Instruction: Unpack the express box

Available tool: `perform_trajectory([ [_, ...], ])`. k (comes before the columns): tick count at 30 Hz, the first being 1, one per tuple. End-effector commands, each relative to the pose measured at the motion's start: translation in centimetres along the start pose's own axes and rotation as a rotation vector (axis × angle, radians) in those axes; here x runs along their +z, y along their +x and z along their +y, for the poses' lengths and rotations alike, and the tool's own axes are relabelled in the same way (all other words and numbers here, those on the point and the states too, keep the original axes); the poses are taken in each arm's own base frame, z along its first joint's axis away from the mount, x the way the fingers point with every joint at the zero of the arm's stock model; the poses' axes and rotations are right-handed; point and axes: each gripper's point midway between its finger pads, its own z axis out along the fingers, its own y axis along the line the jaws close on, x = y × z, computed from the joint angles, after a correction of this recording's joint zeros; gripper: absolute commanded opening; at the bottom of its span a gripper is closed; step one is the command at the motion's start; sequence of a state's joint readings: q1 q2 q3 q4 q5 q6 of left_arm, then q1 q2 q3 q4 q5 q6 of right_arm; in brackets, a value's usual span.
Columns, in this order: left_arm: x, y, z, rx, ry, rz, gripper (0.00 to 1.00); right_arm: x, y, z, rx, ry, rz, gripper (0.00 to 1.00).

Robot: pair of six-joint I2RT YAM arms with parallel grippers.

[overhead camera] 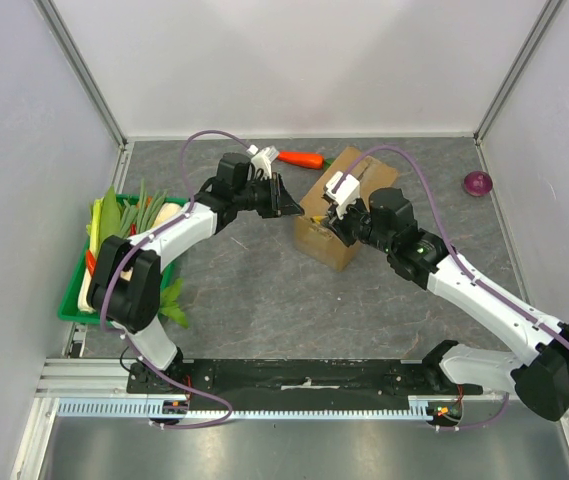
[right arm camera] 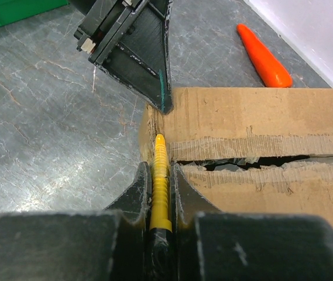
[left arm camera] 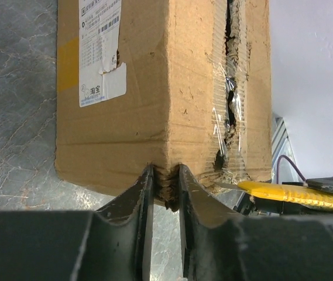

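The express box [overhead camera: 322, 243], brown cardboard with a white label [left arm camera: 99, 52], stands mid-table. Its taped top seam [right arm camera: 260, 161] is torn open along its length. My left gripper [overhead camera: 289, 205] is at the box's left end, and in the left wrist view its fingers [left arm camera: 165, 170] are pinched on a corner edge of the box [left arm camera: 148, 88]. My right gripper [overhead camera: 336, 215] hovers over the same end, shut on a yellow utility knife [right arm camera: 160, 175]. The knife's tip rests at the end of the seam, on the box [right arm camera: 260, 117]. The knife [left arm camera: 283, 192] also shows in the left wrist view.
A green tray [overhead camera: 74, 290] of vegetables sits at the left edge. An orange carrot [overhead camera: 301, 158] lies behind the box near the back wall. A red onion [overhead camera: 477, 183] sits at the back right. White walls enclose the table.
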State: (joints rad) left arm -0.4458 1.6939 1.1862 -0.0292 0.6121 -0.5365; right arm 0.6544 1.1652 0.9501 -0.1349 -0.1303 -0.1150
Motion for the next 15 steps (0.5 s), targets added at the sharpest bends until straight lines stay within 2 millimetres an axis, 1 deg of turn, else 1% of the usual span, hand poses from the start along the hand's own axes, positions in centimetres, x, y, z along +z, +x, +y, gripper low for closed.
perform_trajectory([
  [1,0.6,1.3,1.6,0.021,-0.046,0.058,0.16,-0.2,0.2,0.1,0.024,-0.005,0.028,0.00],
  [3,0.6,1.4,1.6,0.015,-0.045,0.060,0.08,-0.2,0.2,0.2,0.039,-0.011,0.045,0.00],
  [4,0.6,1.2,1.5,0.017,-0.044,0.058,0.02,-0.2,0.1,0.2,0.055,-0.011,0.050,0.00],
  [5,0.6,1.2,1.5,0.015,-0.044,0.058,0.02,-0.2,0.4,0.4,0.065,-0.019,0.067,0.00],
  [7,0.6,1.0,1.5,0.014,-0.047,0.050,0.02,-0.3,0.1,0.3,0.085,-0.013,0.070,0.00],
  [8,0.6,0.9,1.5,0.016,-0.049,0.045,0.02,-0.4,0.4,0.4,0.094,-0.013,0.088,0.00],
  [10,0.5,0.6,1.4,0.020,-0.055,0.026,0.02,-0.5,0.2,0.3,0.105,-0.009,0.098,0.00],
  [11,0.5,0.5,1.4,0.027,-0.058,0.018,0.02,-0.7,0.7,0.5,0.112,-0.015,0.122,0.00],
  [12,0.5,0.4,1.4,0.024,-0.070,0.010,0.02,-0.7,0.5,0.5,0.117,-0.017,0.126,0.00],
  [15,0.5,0.1,1.3,0.031,-0.078,-0.006,0.02,-1.2,1.0,0.7,0.131,-0.023,0.153,0.00],
])
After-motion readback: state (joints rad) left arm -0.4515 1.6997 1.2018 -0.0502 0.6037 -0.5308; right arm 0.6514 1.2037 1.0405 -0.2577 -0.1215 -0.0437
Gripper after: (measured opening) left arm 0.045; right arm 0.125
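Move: The box's near-left top corner is right at the left hand's fingertips, about 1 cm ahead, 1 cm right and 1 cm below; the box's middle lies some 6 cm ahead, 10 cm right and 8 cm down. The carrot is roughly 24 cm straight ahead, 16 cm down. From the right hand, which holds the yellow cutter, the near end of the taped slit is about 3 cm ahead, 4 cm left and 4 cm below, and that same corner some 4 cm ahead and 8 cm left. The box's near-left corner gets clamped: the left hand stays in place and its fingers, a third open, shut almost fully on the cardboard edge. The right hand hardly travels, keeps its grip on the cutter with the blade tip at the slit's near end, and tips downward by some 5 degrees. ##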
